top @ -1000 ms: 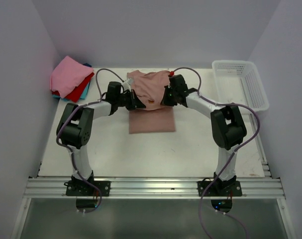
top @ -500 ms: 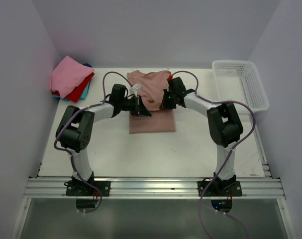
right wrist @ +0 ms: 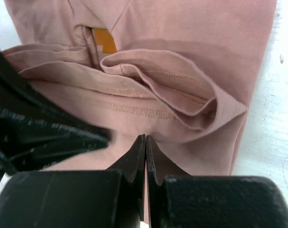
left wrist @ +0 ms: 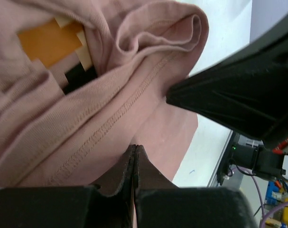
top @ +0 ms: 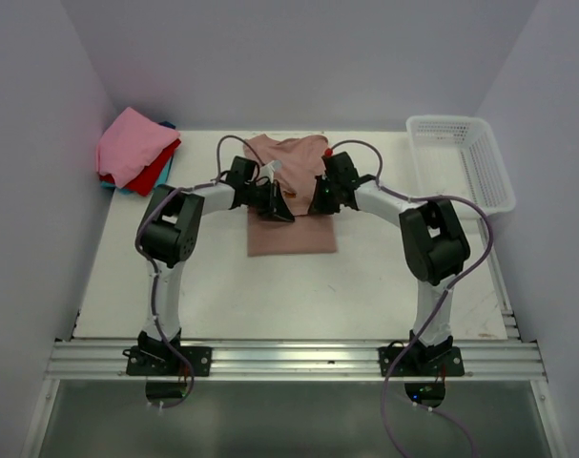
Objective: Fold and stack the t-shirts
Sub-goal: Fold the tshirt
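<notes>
The dusty-pink t-shirt [top: 291, 234] lies mid-table, its near half flat and its far half bunched into folds [top: 291, 162]. My left gripper [top: 283, 209] is shut on a hemmed fold at the shirt's left side; in the left wrist view its tips [left wrist: 134, 147] meet the cloth [left wrist: 87, 118] below an orange and black print [left wrist: 49, 42]. From the right, my right gripper [top: 318, 204] is shut on the same shirt, its tips [right wrist: 144, 137] under a gathered sleeve fold [right wrist: 181, 90]. The other t-shirts, pink over red and blue, sit folded in a stack [top: 134, 150] at the far left.
A white lattice basket [top: 461, 162] stands at the far right of the white table [top: 222, 286]. The two wrists are close together over the shirt, the right one showing as a dark mass [left wrist: 238, 90] in the left wrist view. Walls close in on three sides.
My left arm has swung right, carrying its gripper toward the shirt's middle and closer to the right gripper. The right gripper has shifted only slightly. The shirt's far half has stayed about as wide.
</notes>
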Available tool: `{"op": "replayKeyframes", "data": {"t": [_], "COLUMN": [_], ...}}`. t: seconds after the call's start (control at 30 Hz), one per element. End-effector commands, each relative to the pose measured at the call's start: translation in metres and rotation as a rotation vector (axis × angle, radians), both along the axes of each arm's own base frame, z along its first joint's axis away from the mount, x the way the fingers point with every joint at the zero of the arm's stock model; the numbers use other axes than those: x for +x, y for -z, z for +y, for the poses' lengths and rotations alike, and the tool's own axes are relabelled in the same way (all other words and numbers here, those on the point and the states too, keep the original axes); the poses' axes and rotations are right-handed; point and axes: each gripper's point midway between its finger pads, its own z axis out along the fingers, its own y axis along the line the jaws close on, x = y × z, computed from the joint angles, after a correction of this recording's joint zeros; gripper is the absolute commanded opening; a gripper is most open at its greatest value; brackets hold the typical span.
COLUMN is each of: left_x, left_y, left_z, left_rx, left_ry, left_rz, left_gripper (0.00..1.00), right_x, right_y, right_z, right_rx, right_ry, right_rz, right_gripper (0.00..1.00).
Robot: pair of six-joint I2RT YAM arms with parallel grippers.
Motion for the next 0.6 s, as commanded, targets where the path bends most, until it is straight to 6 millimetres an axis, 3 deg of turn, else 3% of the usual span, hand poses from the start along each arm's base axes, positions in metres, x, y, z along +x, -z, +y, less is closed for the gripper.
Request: {"op": "replayKeyframes", "data": {"t": [0.0, 0.27, 0.57], "left_x": [0.024, 0.067, 0.113], "left_y": [-0.007, -0.017, 0.0], "left_z": [-0.002, -0.002, 0.014], "left_rx": [0.024, 0.057, 0.101], "left_ry": [-0.002, -0.067, -0.149], "left_rz": [-0.067, -0.139, -0.14], "left_gripper": [0.0, 0.0, 0.0], "right_x": [0.004, -0.014, -0.05], "right_y": [-0.042, -0.058, -0.071], "right_z": [0.007, 0.005, -0.016], "right_rx": [0.055, 0.107, 0.099], "right_ry": [-0.019, -0.048, -0.042], "right_rz": [-0.094, -0.137, -0.168], "right_gripper": [0.0, 0.0, 0.0]}}
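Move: The hem of the shirt's turned-up layer crosses just ahead of both closed grippers: its middle is about 2 cm ahead of the left fingertips and 1 cm below them. The orange print lies some 8 cm straight ahead of the left hand, the near fold about 12 cm back. From the right hand, the hem's middle is 1 cm ahead, 5 cm left and 2 cm below, and the near fold's middle 14 cm back and 5 cm left. The turned-up layer and its hem are pushed forward by the left hand's shut fingertips, which stay low on the cloth and slide about 9 cm away from the near fold, over the print. Meanwhile the right hand, also shut, lifts off the cloth near the hem and draws back about 5 cm, rising some 4 cm as it goes, towards the near fold. ##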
